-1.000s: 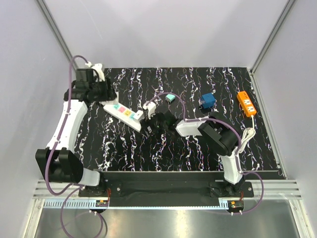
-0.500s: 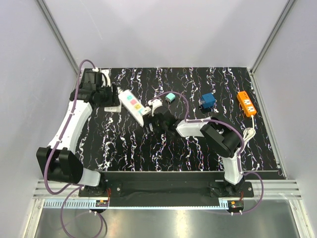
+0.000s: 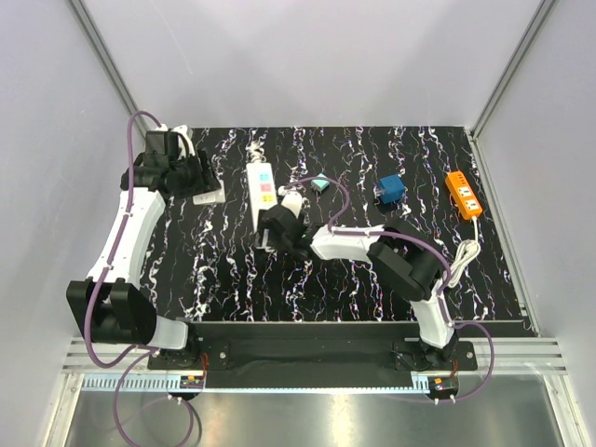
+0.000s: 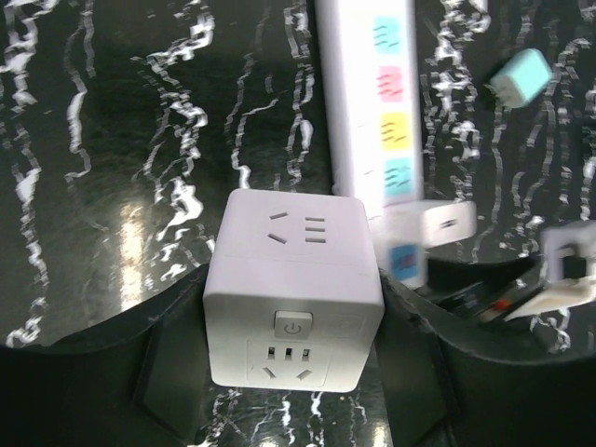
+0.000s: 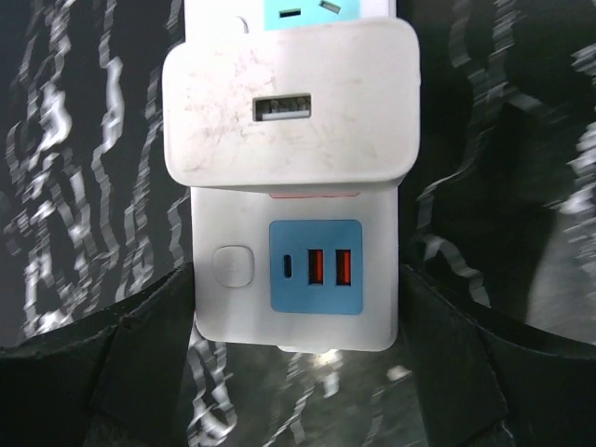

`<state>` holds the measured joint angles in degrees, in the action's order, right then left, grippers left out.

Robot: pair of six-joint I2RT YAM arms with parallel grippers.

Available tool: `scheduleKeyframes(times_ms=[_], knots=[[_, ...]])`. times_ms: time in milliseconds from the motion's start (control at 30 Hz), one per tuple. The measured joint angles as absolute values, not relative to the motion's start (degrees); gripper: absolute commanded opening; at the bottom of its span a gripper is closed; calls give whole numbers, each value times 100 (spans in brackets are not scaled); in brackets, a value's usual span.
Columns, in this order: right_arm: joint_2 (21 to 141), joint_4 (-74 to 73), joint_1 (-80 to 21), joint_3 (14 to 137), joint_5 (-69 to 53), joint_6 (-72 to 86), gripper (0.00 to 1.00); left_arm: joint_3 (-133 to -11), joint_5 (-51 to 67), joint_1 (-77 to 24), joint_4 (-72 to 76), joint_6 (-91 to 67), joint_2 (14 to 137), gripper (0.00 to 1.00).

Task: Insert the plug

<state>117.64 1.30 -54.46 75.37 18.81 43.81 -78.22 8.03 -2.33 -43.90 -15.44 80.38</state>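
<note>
A white power strip (image 3: 263, 189) with coloured sockets lies lengthwise on the black marbled table. A white USB charger plug (image 5: 289, 110) sits in a socket near the strip's near end. My right gripper (image 5: 296, 321) is shut on that end, one finger on each side of the blue USB panel (image 5: 315, 265). From above, the right gripper (image 3: 276, 233) is at mid-table and the charger (image 3: 291, 199) stands just behind it. My left gripper (image 4: 293, 358) is shut on a white cube socket (image 4: 293, 284) at the back left (image 3: 208, 193). The strip (image 4: 371, 102) runs past the cube's right side.
A small teal plug (image 3: 320, 183) lies just right of the strip. Further right are a blue cube adapter (image 3: 390, 190) and an orange power strip (image 3: 463, 194), whose white cable (image 3: 466, 253) trails toward the front. Grey walls close in the table.
The power strip has swung from a diagonal to nearly straight front-to-back, its far end moving right away from the left gripper. My right gripper moved left with the near end.
</note>
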Motion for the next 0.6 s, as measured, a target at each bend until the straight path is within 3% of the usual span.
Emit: scheduleKeyframes(times_ms=[67,100,233,333,600], knots=[[11782,-1,-5601,7684,1767,4541,50,-7822,978,-248,-4338,-1522,8036,0],[11782,-40,-5655,7736,1697,4600,38,-7822,1041,-257,-4324,-1496,8034,0],[11782,-71,-5728,7819,1557,4630,19,-7745,1092,-276,-4270,-1441,7979,0],[11775,-71,-5721,7756,1584,4311,12,-7658,1125,-279,-4274,-1393,7926,0],[10847,1028,-5564,5981,373,1278,14,-7570,1024,-279,-4281,-1194,7811,0]])
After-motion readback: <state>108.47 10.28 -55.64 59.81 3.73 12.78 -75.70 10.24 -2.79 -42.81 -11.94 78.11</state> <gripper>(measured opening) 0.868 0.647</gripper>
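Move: Gripping the near end of the white power strip, the right hand has the cube socket, held by the left hand, about 13 cm to its left, 3 cm farther out and 17 cm higher. The strip's cord lies some 29 cm ahead and 4 cm left of it; the teal block is roughly 17 cm ahead and 15 cm to its right. From the left hand, the strip's middle is about 9 cm ahead, 12 cm right and 18 cm below. Swinging the power strip by its near end, the right hand first slips about 3 cm left and a little back, rising slightly, then reverses to go right and farther back, sinking a couple of centimetres and turning some 30 degrees counter-clockwise. Its fingers keep their grip throughout, while the left hand, still pinching the cube socket, stays nearly in place. ##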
